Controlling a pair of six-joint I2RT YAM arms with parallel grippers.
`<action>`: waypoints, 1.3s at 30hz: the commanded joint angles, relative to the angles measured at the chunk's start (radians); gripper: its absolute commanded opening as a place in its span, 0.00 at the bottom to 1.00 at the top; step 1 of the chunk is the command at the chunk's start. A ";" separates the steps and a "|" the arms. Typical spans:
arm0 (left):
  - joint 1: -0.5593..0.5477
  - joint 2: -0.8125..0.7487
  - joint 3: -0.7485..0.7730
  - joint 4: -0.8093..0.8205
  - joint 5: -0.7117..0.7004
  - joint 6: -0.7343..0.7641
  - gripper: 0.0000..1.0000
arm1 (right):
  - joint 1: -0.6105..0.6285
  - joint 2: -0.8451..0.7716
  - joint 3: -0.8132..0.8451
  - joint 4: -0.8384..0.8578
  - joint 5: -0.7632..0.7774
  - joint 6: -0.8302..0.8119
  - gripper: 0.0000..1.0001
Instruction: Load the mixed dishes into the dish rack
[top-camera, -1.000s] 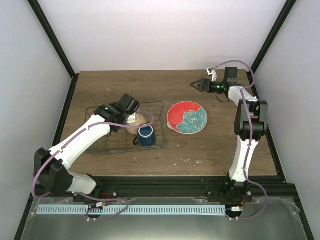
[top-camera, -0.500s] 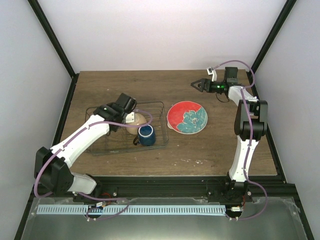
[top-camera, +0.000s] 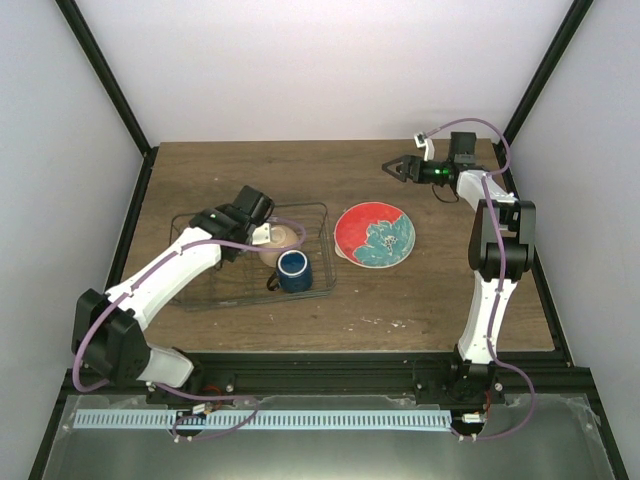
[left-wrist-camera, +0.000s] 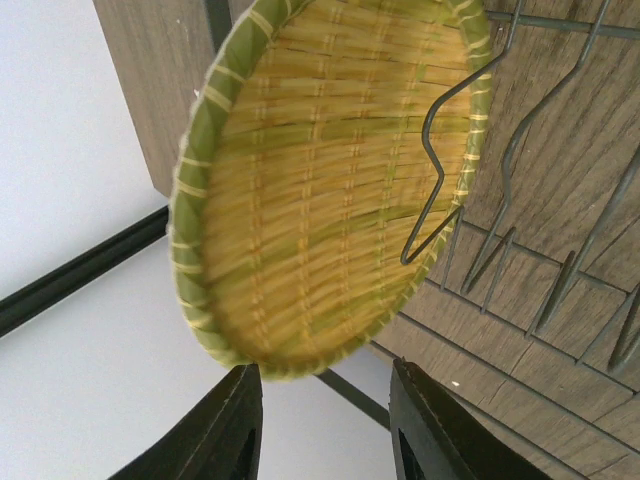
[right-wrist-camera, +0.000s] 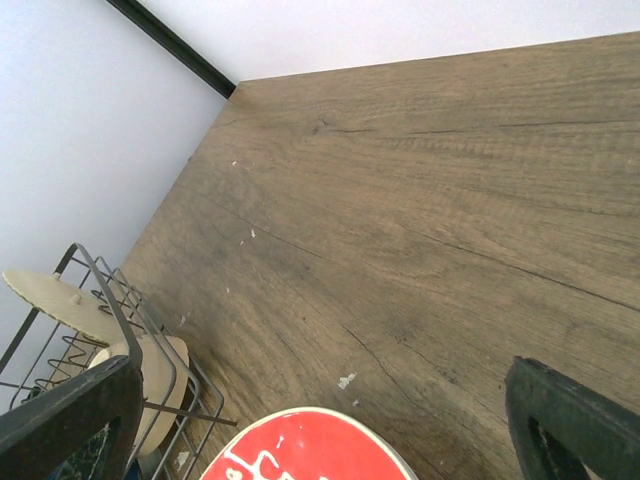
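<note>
The yellow-orange woven plate (left-wrist-camera: 320, 180) stands on edge among the wire dividers of the dish rack (top-camera: 200, 295). In the left wrist view its lower rim is just above my left gripper (left-wrist-camera: 322, 372), which is open, the left fingertip right at the rim. In the top view a tan bowl shows beside that gripper (top-camera: 263, 233). The dark blue mug (top-camera: 293, 271) sits in the rack's right end. The red plate with teal flower (top-camera: 374, 236) lies on the table right of the rack. My right gripper (top-camera: 398, 169) is open and empty, high at the back right. I cannot make out the translucent plate.
The right wrist view shows the rack's corner (right-wrist-camera: 100, 280) with a pale disc (right-wrist-camera: 45, 288) and a cream rounded piece (right-wrist-camera: 160, 375) inside, and the red plate's edge (right-wrist-camera: 300, 450) below. Bare wooden table (top-camera: 300, 170) lies behind the rack. Black frame posts line the table's sides.
My left gripper has shifted slightly inside the rack and the tan bowl now sits a little further right. The right arm, mug and red plate have not moved.
</note>
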 joint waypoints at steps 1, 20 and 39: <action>0.005 0.012 0.019 0.012 0.001 -0.011 0.46 | 0.006 0.016 0.050 -0.011 -0.001 -0.005 1.00; 0.133 0.410 0.813 0.081 0.403 -0.610 1.00 | 0.006 -0.048 0.065 -0.167 0.204 -0.098 1.00; 0.433 0.410 0.908 -0.500 0.420 -1.290 1.00 | 0.013 -0.088 0.042 -0.215 0.382 -0.073 1.00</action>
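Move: The left hand is at the high left rim of the woven basket in the dish rack, whose middle lies about 4 cm to its right, 2 cm ahead and 7 cm below. The bowl sits some 14 cm to the hand's right, about level; the mug is 18 cm right and 7 cm back, both about 10 cm lower. From the right hand, the woven basket is roughly 34 cm left, 17 cm back and 5 cm lower. Left fingers open fully, clear the woven basket's rim and retreat up and forward about 20 cm, then swing left. ##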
